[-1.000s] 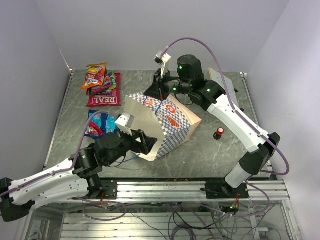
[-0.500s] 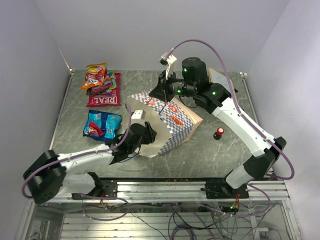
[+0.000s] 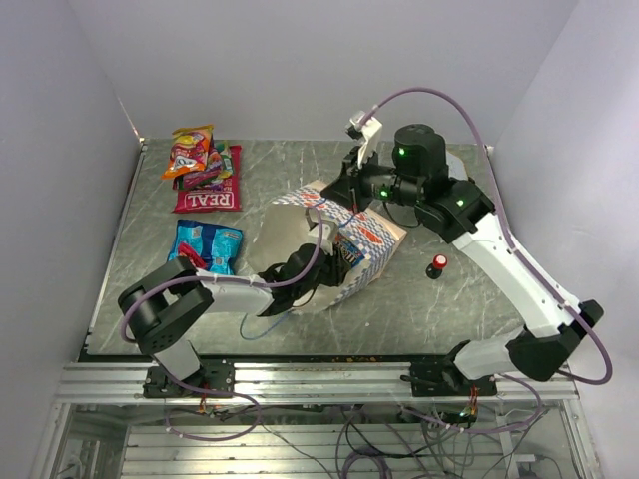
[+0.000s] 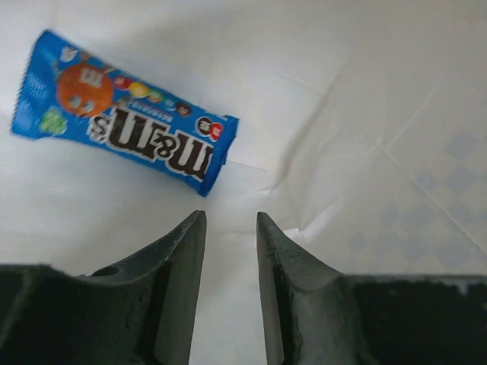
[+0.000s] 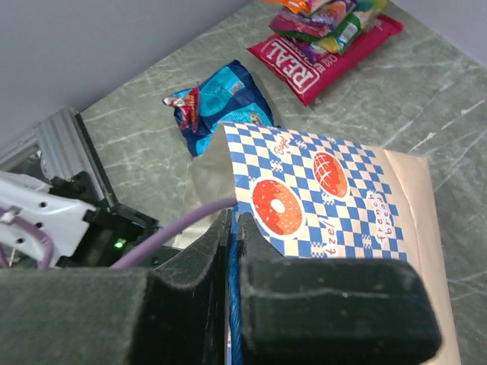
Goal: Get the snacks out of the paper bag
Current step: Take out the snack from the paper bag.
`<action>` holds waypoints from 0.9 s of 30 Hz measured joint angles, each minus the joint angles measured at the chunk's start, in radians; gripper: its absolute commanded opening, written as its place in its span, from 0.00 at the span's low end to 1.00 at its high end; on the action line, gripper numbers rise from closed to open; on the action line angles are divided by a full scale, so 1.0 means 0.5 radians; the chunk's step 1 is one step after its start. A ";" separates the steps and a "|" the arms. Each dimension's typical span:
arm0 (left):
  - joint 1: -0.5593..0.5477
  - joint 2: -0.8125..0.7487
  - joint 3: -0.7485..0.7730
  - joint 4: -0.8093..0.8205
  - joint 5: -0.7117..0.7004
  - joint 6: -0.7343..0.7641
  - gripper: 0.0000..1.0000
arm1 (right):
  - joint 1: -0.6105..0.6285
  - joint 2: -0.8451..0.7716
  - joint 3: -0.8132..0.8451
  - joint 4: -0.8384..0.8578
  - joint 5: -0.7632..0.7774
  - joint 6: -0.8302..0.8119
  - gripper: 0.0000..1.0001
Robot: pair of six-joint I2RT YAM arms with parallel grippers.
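The blue-and-white checkered paper bag (image 3: 364,239) lies on its side, its cream mouth facing front left. My right gripper (image 5: 234,222) is shut on the bag's blue cord handle (image 5: 233,296) and holds the upper lip up (image 3: 342,197). My left arm reaches into the mouth, and in the top view its gripper is visible inside. In the left wrist view the left gripper (image 4: 230,222) stands open with nothing between its fingers. A blue candy packet (image 4: 125,114) lies on the cream paper just beyond the tips. Other snacks lie outside: a blue bag (image 3: 205,245), a red "REAL" packet (image 3: 208,196), an orange one (image 3: 190,148).
Pink-purple candy bags (image 3: 212,166) sit on the pile at the back left. A small red-and-black knob (image 3: 436,266) stands right of the bag. A flat pale board (image 3: 439,152) lies at the back right. The metal rail (image 3: 319,379) runs along the near edge.
My left arm has pushed from the bag's mouth deep inside, and its jaws have narrowed. My right gripper has moved right and up with the handle, pulling the bag's lip along.
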 measured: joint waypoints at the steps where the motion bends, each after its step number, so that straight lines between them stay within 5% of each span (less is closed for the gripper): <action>1: -0.012 0.015 0.008 0.015 0.014 0.016 0.45 | 0.000 -0.026 -0.002 -0.002 -0.018 -0.008 0.00; 9: -0.036 0.067 0.050 0.100 0.060 0.153 0.61 | -0.002 -0.089 -0.032 0.009 -0.142 -0.024 0.00; 14: -0.034 0.057 0.073 0.005 0.037 0.492 0.79 | -0.002 -0.089 -0.117 0.006 -0.186 -0.024 0.00; 24: -0.006 0.309 0.410 -0.217 -0.008 1.137 0.84 | -0.010 -0.078 -0.114 -0.008 -0.275 -0.044 0.00; 27: 0.011 0.461 0.575 -0.365 -0.007 1.239 0.96 | -0.010 -0.076 -0.112 -0.002 -0.303 -0.034 0.00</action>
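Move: The M&M's packet lies loose inside the tipped paper bag, about 7 cm ahead of the left hand, 1 cm to its right and 4 cm below. The bag's closed bottom is about 12 cm to this hand's right and 5 cm farther out. The blue snack bag rests on the table some 32 cm to its left, 4 cm ahead and 8 cm lower. From the right hand the packet is about 5 cm ahead, 1 cm left and 32 cm below. The M&M's packet in the bag is what the left hand closes in on: after a small sway to its right and back, it pushes forward about 5 cm and slightly right, sinking 3 cm late on. Its wrist rolls some 35 degrees, left side rising, as the fingers spread from under half open to nearly wide. The right hand keeps its pinch on the bag's blue handle and draws back 3 cm, briefly bobbing up and down. ##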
